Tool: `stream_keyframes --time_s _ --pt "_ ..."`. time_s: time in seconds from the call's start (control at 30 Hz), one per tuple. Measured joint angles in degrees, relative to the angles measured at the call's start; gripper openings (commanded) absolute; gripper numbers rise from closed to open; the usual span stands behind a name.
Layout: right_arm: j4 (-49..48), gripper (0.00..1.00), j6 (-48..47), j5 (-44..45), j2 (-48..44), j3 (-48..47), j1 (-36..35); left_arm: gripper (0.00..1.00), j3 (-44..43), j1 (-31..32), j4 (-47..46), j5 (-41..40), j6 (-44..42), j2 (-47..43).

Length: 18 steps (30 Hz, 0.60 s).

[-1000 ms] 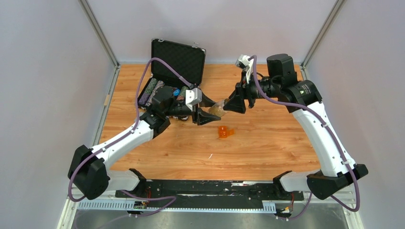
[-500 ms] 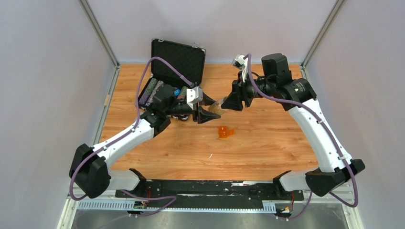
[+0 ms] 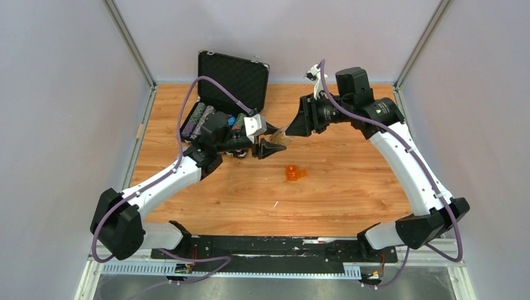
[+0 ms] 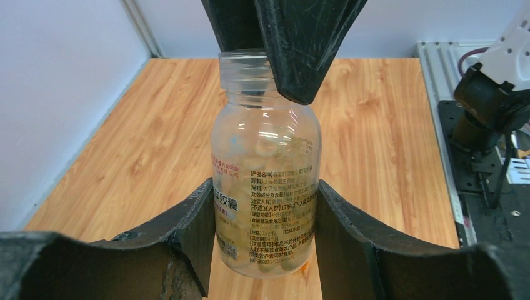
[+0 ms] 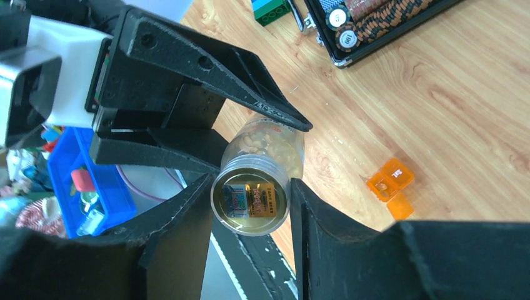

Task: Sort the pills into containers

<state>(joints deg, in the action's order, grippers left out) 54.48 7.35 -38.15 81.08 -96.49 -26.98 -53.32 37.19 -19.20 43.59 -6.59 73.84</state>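
A clear pill bottle [image 3: 279, 137] with pale pills inside hangs above the table between both arms. My left gripper [image 3: 270, 139] is shut on the bottle's body [image 4: 265, 162], one finger on each side. My right gripper [image 3: 292, 129] is shut on the bottle's cap end [image 5: 250, 203], its fingers touching both sides of the rim. One right finger [image 4: 294, 44] hides part of the neck in the left wrist view. The containers [image 3: 294, 173], a small orange box of joined compartments, lie on the wood just in front of the bottle, also in the right wrist view [image 5: 392, 184].
An open black case [image 3: 232, 78] with rows of chips stands at the back left, behind the left arm. A blue bin [image 5: 87, 181] of small items shows past the left gripper in the right wrist view. A green block [image 5: 272, 9] lies near the case.
My right gripper has shifted left and toward the back and closed on the bottle's cap end. The left gripper has kept its hold and turned slightly with the bottle.
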Motion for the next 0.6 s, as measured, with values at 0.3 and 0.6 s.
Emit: stream_keyframes --time_s 0.3,0.6 --pt "-0.55 0.38 16.35 5.49 5.14 -1.66 -0.02 0.00 2.62 -0.59 -1.09 -6.80 -1.60 -0.02" --pt "-0.76 0.82 25.05 8.96 5.84 -3.37 -0.76 0.00 2.97 -0.20 -4.35 -10.58 -1.90 -0.02"
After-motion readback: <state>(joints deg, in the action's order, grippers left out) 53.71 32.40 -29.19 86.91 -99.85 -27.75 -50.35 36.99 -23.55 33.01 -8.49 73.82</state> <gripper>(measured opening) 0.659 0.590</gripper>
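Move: The right gripper already has the pill bottle's lid between its pads, about 1 cm to the left of its hand point. The left gripper holds the bottle body; the lid stands roughly 5 cm to its right and 3 cm above. From the right hand, the orange pill box lies some 30 cm below, about 2 cm back and 2 cm right; the chip case sits about 15 cm ahead, 24 cm left, and as low. Screw the lid clockwise, as seen looking from the right gripper onto it, by rolling the pinching right fingers some 25 degrees, while the left gripper keeps its hold on the bottle body and turns about 10 degrees counter-clockwise. Carry both hands forward together about 3 cm, dipping a little and then easing up, and finally open the right fingers to release the lid. ##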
